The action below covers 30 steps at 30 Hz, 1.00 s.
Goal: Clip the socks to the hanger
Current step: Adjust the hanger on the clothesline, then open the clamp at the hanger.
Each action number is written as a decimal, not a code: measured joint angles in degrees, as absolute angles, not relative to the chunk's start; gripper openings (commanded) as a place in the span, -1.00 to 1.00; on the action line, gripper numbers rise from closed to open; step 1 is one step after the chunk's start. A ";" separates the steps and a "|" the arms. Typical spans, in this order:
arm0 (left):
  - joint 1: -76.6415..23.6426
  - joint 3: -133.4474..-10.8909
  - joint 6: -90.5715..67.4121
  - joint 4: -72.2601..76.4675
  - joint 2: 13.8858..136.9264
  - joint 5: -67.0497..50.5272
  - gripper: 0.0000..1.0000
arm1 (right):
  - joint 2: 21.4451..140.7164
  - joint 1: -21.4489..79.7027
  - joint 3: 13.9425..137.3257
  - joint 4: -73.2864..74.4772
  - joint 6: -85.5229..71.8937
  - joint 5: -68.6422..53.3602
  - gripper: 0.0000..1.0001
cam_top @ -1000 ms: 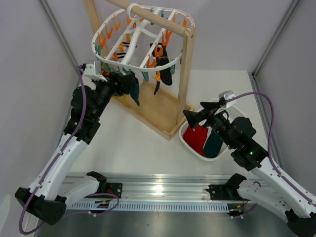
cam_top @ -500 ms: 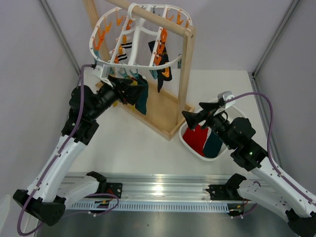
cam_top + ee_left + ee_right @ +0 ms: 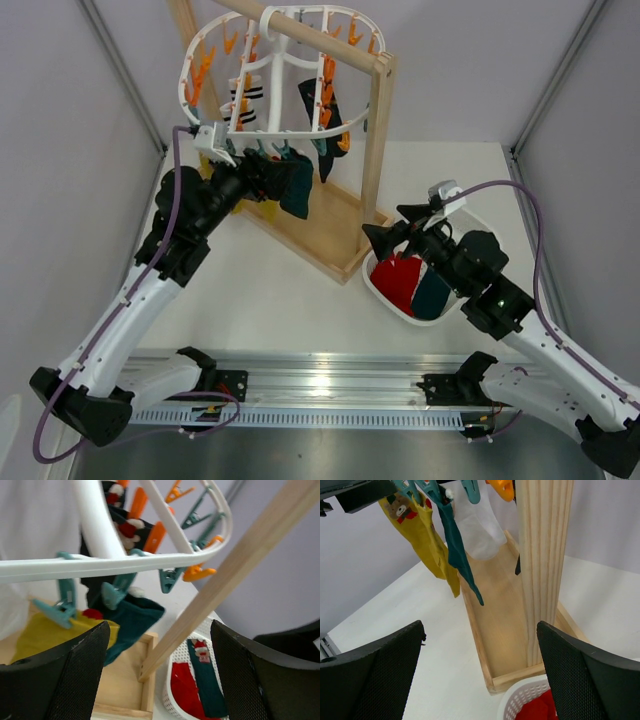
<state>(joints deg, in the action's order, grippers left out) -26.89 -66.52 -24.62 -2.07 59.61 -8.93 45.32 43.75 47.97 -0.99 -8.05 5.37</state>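
Observation:
The white hanger (image 3: pixel 262 128) hangs from the wooden rack's bar. A yellow sock (image 3: pixel 427 540) and a teal sock (image 3: pixel 296 190) hang from pegs on its near rim. A dark sock (image 3: pixel 322 112) and a white black-striped sock (image 3: pixel 245 104) hang further back. My left gripper (image 3: pixel 272 178) is open and empty just below the near rim, beside the teal sock (image 3: pixel 132 620) and the yellow sock (image 3: pixel 52 636). My right gripper (image 3: pixel 382 240) is open and empty above the basket's left edge. A red sock (image 3: pixel 397 282) and another teal sock (image 3: pixel 435 290) lie in the basket.
The light wooden rack has an upright post (image 3: pixel 375 150) and a base tray (image 3: pixel 320 235) between the arms. The white perforated basket (image 3: pixel 385 295) stands against the tray's right corner. Grey walls close in left and right. Orange and teal pegs (image 3: pixel 197 571) dangle from the hanger.
My left gripper has moved right along the hanger's near rim, and the hanger has swung and tilted with the teal sock. My right gripper has shifted slightly left.

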 measured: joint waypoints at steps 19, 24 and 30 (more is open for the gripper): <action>-15.11 -69.89 -28.67 -10.07 62.11 7.38 0.66 | 56.53 45.52 60.10 0.21 -2.39 -2.28 0.92; -12.29 -69.97 -28.64 -10.39 62.11 7.01 0.66 | 61.01 47.40 64.60 0.34 0.27 -2.70 0.88; -8.84 -70.22 -28.73 -10.90 62.24 5.28 0.66 | 65.49 47.94 67.42 -0.73 3.20 -1.69 0.85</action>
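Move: The hanger's front-left rim lies about 10 cm ahead of the open left hand, 15 cm to its left and 5 cm above; the yellow sock hangs some 6 cm straight ahead, and the teal sock as far ahead but 4 cm to the right, both a little lower. From the open right hand, the hanger's front rim is about 16 cm ahead, 15 cm left and 10 cm higher, with the wooden post some 10 cm straight ahead. The left hand sweeps left and somewhat forward along the near side of the hanger, about 15 cm across and 6 cm out and sinking slightly, its wrist swinging some 30 degrees counter-clockwise towards the front-left rim, fingers still open. Meanwhile the open right hand gathers speed to the left and up, across the near side of the wooden post towards the front rim, easing forward at the end and turning a little counter-clockwise. ##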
